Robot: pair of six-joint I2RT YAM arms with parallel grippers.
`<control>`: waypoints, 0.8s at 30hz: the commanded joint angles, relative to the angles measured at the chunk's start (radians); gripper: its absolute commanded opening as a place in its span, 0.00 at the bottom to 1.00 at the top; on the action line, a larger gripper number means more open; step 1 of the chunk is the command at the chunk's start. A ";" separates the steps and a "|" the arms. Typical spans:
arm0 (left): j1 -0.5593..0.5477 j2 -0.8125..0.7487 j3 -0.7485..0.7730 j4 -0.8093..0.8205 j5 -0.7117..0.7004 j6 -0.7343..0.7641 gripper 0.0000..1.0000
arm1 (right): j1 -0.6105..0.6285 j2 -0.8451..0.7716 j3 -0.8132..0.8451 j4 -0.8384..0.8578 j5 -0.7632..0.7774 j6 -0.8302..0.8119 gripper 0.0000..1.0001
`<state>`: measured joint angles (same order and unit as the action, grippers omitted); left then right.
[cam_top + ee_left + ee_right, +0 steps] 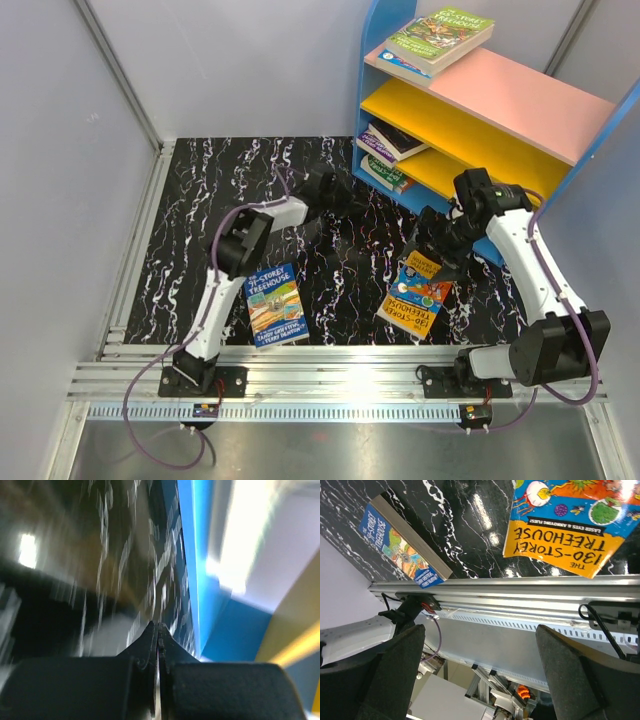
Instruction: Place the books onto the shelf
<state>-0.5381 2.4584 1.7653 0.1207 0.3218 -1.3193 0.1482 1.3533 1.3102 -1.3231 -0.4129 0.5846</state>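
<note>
Two books lie flat on the black marbled table: a blue one at the near left and an orange one at the near right. My right gripper hangs open and empty high above the orange book's far end, facing the near edge. My left gripper is shut on nothing, mid-table, pointing at the shelf. A green book lies atop another on the pink top board. More books lie on the lower yellow board and the blue bottom board.
Grey walls close the table in at the left and the back. A metal rail frame runs along the near edge by both arm bases. The left wrist view is motion-blurred.
</note>
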 commanded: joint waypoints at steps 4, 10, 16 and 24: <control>0.062 -0.478 -0.252 -0.118 0.033 0.303 0.07 | -0.002 -0.022 -0.115 0.197 -0.185 -0.008 1.00; 0.111 -0.858 -0.551 -0.514 -0.226 0.526 0.77 | 0.125 0.050 -0.227 0.481 -0.306 0.070 1.00; 0.203 -1.085 -0.826 -0.728 -0.317 0.549 0.99 | 0.367 0.297 -0.233 0.766 -0.309 0.187 1.00; 0.253 -1.370 -1.069 -0.854 -0.405 0.468 0.99 | 0.468 0.628 -0.120 0.950 -0.343 0.216 1.00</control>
<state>-0.2905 1.1992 0.7338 -0.6811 -0.0090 -0.8223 0.5880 1.9144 1.1076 -0.4892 -0.7219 0.7757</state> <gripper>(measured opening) 0.987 0.994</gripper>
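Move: The 91-Storey book lies on the table some 37 cm back and 21 cm left of the left hand, about 3 cm below it. The green book on the bottom shelf is roughly 10 cm ahead and 14 cm right of that hand, at about its height. From the right hand the 91-Storey book is about 41 cm left, 7 cm back and 18 cm below; the 130-Storey book lies almost underneath that hand, 5 cm back, 1 cm left and 18 cm down. Both hands head for the 91-Storey book from opposite sides, neither visibly touching anything. The left swings about 30 cm left and nearly as far back, away from the shelf, arching up then down while its shut fingers open wide and turn to point steeply down. The right, still open, sweeps left and down, turning its fingers more to the left. ##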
